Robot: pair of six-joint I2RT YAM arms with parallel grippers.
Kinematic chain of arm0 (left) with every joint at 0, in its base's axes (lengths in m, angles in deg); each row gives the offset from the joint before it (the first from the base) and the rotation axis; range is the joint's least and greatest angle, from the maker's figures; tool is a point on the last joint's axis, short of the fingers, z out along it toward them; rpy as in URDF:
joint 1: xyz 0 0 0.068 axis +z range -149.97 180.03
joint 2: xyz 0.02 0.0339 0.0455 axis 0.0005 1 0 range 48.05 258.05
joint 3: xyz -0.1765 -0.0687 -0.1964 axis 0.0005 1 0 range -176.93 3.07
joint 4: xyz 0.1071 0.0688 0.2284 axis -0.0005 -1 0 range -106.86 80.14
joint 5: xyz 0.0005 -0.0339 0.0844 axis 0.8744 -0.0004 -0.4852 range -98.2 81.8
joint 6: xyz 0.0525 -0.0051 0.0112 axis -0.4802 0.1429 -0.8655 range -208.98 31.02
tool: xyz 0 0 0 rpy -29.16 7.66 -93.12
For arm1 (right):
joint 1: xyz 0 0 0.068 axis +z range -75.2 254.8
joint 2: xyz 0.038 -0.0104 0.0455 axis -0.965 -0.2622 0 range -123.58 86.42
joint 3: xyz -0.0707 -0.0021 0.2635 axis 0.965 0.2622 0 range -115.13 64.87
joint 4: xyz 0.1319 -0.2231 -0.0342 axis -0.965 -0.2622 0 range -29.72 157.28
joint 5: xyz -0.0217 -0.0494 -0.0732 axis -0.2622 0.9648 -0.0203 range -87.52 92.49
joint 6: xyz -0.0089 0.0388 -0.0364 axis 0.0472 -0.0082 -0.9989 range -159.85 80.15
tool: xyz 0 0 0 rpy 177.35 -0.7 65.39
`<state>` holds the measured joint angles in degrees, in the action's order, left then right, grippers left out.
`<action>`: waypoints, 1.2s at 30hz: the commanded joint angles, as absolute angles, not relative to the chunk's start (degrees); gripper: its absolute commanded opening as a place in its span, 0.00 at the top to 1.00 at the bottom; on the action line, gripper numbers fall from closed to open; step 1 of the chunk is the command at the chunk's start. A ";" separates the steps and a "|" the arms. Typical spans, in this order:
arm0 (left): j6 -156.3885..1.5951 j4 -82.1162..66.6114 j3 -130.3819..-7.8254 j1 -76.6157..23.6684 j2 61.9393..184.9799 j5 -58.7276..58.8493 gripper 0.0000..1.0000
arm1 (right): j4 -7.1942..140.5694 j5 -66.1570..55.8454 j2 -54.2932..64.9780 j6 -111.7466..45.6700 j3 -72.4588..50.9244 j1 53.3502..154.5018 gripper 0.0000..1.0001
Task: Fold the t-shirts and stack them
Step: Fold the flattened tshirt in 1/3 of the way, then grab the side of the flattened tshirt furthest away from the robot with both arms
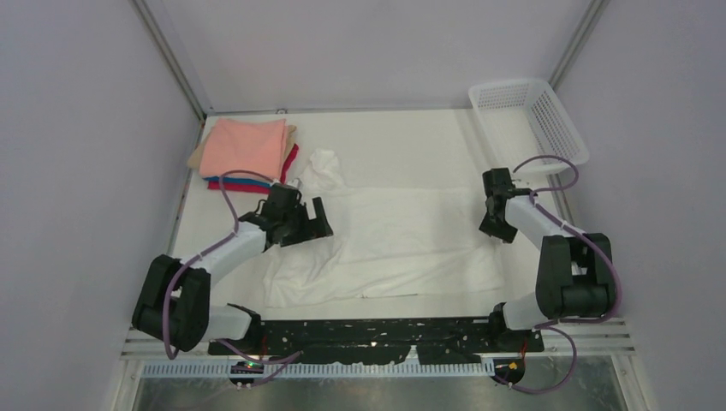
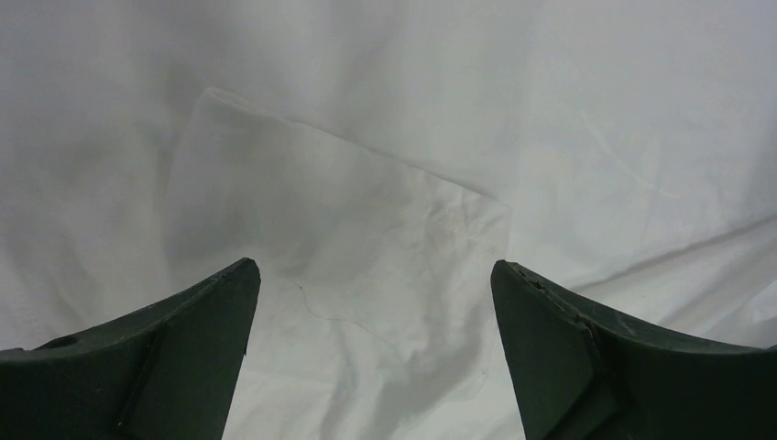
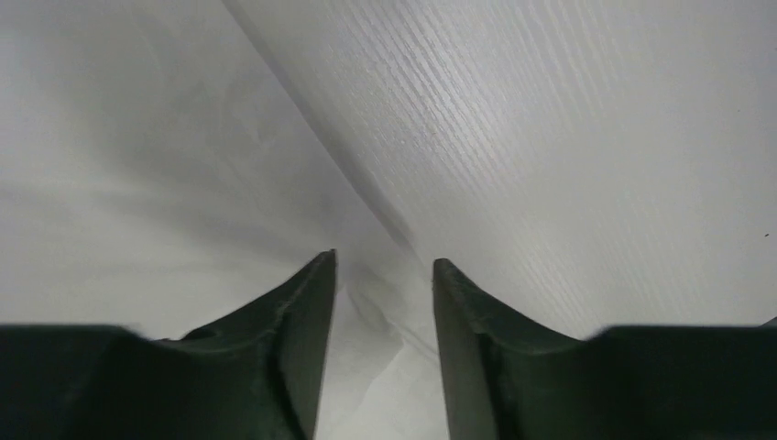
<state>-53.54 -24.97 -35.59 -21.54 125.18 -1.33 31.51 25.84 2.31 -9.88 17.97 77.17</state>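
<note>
A large white t-shirt [image 1: 402, 240] lies spread flat across the middle of the table, one bunched part [image 1: 324, 171] sticking out at its back left. My left gripper [image 1: 312, 214] hovers over the shirt's left side. In the left wrist view it [image 2: 376, 270] is wide open, with only wrinkled white cloth [image 2: 366, 211] below it. My right gripper [image 1: 496, 231] is low at the shirt's right edge. There its jaws [image 3: 385, 261] stand a little apart, astride a fold of the cloth edge [image 3: 394, 321] without pinching it. Folded t-shirts [image 1: 246, 145] are stacked at the back left, salmon-pink on top, with beige, crimson and blue edges showing.
A white mesh basket [image 1: 548, 111] stands at the back right corner, close behind the right arm. Grey walls close in the table on the left, the back and the right. A black bar [image 1: 385, 330] runs along the near edge between the arm bases.
</note>
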 commanded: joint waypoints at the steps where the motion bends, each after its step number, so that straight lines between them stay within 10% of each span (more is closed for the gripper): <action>1: -55.18 -24.83 -39.41 -21.16 120.14 -2.66 0.00 | 31.80 27.73 9.63 -10.17 15.14 76.90 0.42; 7: -58.85 -29.83 -51.97 -21.08 122.68 -11.50 0.01 | 41.75 19.29 20.58 -16.73 15.92 76.85 0.02; 21: -65.98 -53.58 -109.52 -16.59 167.78 -20.62 0.08 | 62.12 9.64 14.86 -14.55 16.96 76.78 0.05; 26: -67.28 -60.62 -126.07 -16.32 180.59 -13.91 0.29 | 61.53 12.04 13.13 -15.04 16.69 76.85 0.05; 36: -65.91 -59.30 -121.50 -14.52 181.80 -17.17 0.39 | 55.66 10.82 -0.84 -17.30 6.30 77.01 0.05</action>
<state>-66.39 -59.24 -123.21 -15.90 184.58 -16.21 57.59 11.50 4.86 -15.84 13.21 76.93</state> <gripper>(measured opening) 0.615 0.954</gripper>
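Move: The t-shirt's stray sleeve end, sticking out past the far edge, lies about 23 cm ahead of my open left hand, 1 cm to its right and some 3 cm below. The pile of folded shirts is 22 cm ahead of that hand and 23 cm to its left. For my right hand, the shirt's far right corner is about 14 cm ahead, 3 cm left and a touch lower; the basket stands roughly 32 cm ahead and 10 cm right. I swing my left hand forward about 27 cm in an arc, some 15 cm high at its top, then down over the sleeve end, rolling the wrist about 20 degrees so the fingers point down, and narrowing them partway. My right hand opens wide, lifts off the folded cloth and goes forward 13 cm towards the far right corner, fingertips tilting outward, sinking a little at the end. ##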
